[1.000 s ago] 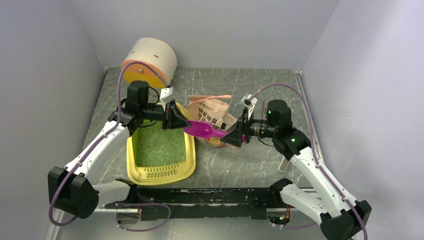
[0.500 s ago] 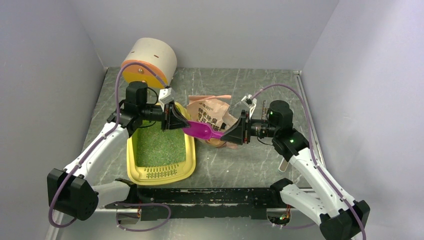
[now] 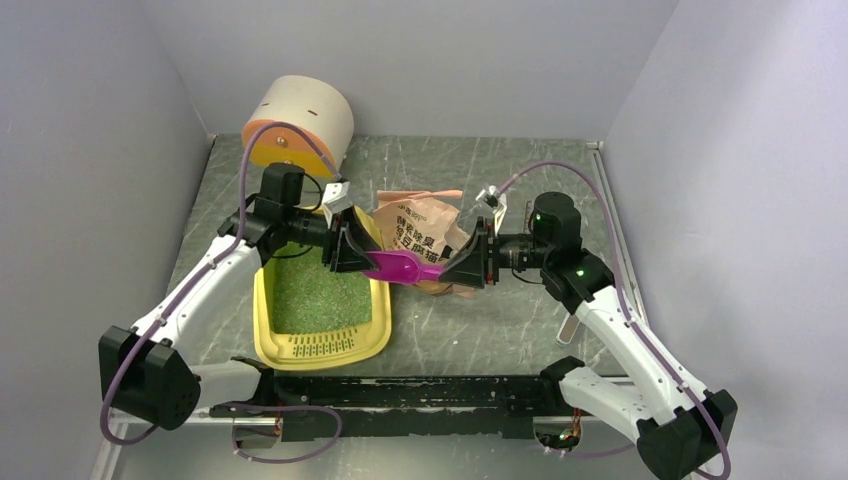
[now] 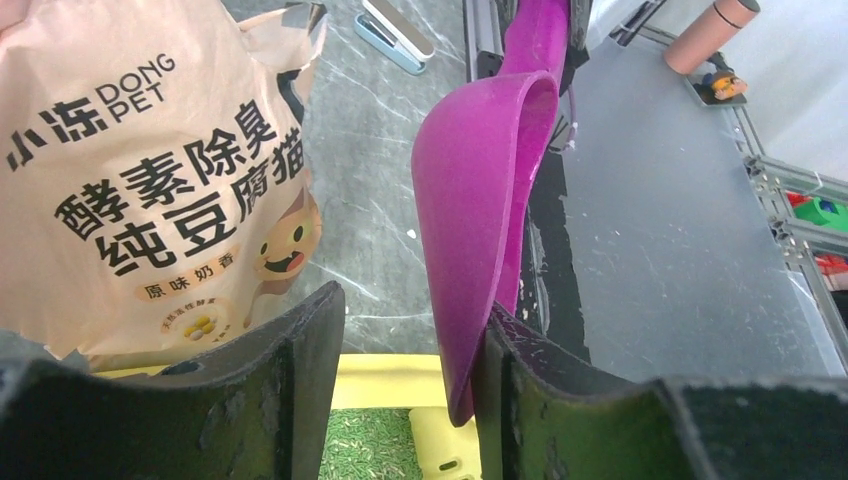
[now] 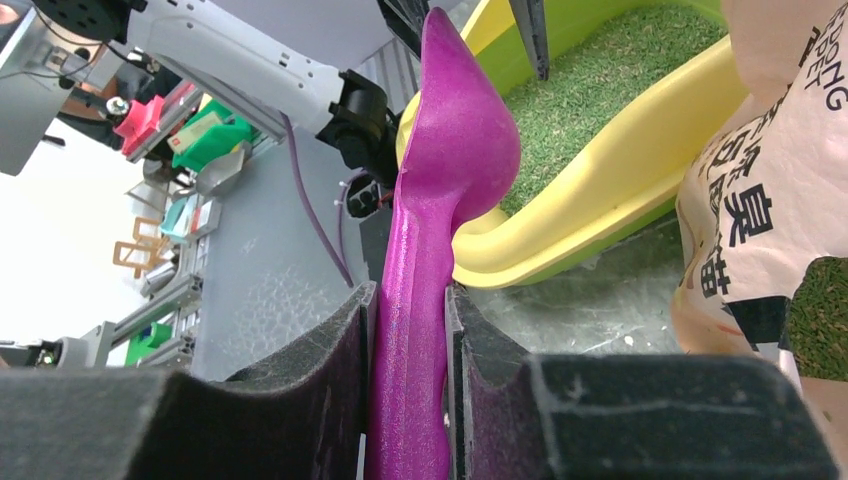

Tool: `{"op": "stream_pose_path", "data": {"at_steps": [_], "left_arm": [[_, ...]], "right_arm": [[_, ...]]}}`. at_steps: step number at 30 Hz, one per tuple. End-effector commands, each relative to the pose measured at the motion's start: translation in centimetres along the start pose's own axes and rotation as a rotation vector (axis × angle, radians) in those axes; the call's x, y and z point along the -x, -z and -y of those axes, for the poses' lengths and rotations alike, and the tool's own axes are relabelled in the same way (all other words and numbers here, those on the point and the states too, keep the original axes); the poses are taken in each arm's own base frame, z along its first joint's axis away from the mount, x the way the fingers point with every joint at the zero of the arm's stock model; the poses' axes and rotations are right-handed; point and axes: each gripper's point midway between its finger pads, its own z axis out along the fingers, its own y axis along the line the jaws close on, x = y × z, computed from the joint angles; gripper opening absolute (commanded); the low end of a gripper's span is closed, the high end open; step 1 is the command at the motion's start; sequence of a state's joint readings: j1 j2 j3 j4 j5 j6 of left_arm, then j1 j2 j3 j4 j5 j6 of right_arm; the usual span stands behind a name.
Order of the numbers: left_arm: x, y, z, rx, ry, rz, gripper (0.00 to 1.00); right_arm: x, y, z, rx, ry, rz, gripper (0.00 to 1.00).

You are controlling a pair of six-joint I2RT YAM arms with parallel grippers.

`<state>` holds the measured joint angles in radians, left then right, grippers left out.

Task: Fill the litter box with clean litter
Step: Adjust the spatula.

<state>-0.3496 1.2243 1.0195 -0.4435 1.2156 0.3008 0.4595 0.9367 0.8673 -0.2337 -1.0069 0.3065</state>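
The yellow litter box (image 3: 262,322) lies on the left of the table, with green clean litter (image 3: 320,295) covering its floor. A magenta scoop (image 3: 395,266) hangs level over the box's right rim, between the two arms. My right gripper (image 3: 457,271) is shut on the scoop's handle (image 5: 410,380). My left gripper (image 3: 350,260) stands open at the bowl end. The bowl (image 4: 480,200) leans against the right finger (image 4: 520,380), with a wide gap to the other finger. Below the left jaws show the box rim (image 4: 390,380) and the litter (image 4: 365,450). The right wrist view looks past the scoop at the box wall (image 5: 600,190).
A pink-beige printed bag (image 3: 425,225) stands just behind the scoop, close to both grippers. A white cylinder with an orange end (image 3: 300,120) lies at the back left. A small pale object (image 3: 567,328) lies by the right arm. Grey walls enclose the table on three sides.
My right gripper closed onto the scoop's handle. My left gripper then opened and let go of the bowl. The scoop and both grippers stayed about in place.
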Motion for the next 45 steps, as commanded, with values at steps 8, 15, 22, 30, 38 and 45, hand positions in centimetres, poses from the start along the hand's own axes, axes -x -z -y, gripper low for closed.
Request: {"op": "stream_pose_path", "data": {"at_steps": [8, 15, 22, 30, 38, 45], "left_arm": [[0.4, -0.3, 0.7, -0.069, -0.020, -0.022, 0.51], [0.6, -2.4, 0.3, 0.019, -0.037, -0.056, 0.52], [0.8, -3.1, -0.1, 0.066, -0.059, -0.086, 0.39], [1.2, -2.9, 0.3, 0.077, -0.083, -0.078, 0.12], [0.7, -2.8, 0.8, 0.064, -0.086, -0.067, 0.05], [1.3, -2.8, 1.6, 0.052, -0.089, -0.004, 0.05]], "right_arm": [[0.7, -0.4, 0.7, 0.001, 0.046, -0.061, 0.00], [1.0, -0.7, 1.2, -0.008, 0.039, -0.068, 0.00], [1.3, -0.7, 1.2, -0.011, 0.046, -0.066, 0.00], [1.7, -0.7, 1.2, -0.023, 0.046, -0.042, 0.06], [2.3, -0.4, 1.3, -0.065, 0.055, -0.001, 0.28], [3.6, 0.6, 1.4, -0.129, 0.061, 0.107, 0.74]]}}
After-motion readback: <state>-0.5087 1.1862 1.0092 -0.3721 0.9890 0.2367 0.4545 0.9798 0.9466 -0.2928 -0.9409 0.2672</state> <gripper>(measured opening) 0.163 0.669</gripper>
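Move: The right hand grips the spatula's handle; the bowl's middle lies about 10 cm to its left, roughly level. From the open left hand that bowl is some 5 cm to the right and 1 cm back. The litter bag stands about 10 cm right of the left hand, 8 cm ahead and 13 cm below, and the litter box's middle some 12 cm left, 2 cm back and 20 cm below. Left hand reaches 3 cm right, pinches the spatula's bowl; right hand shifts 2 cm forward, then releases the handle. ##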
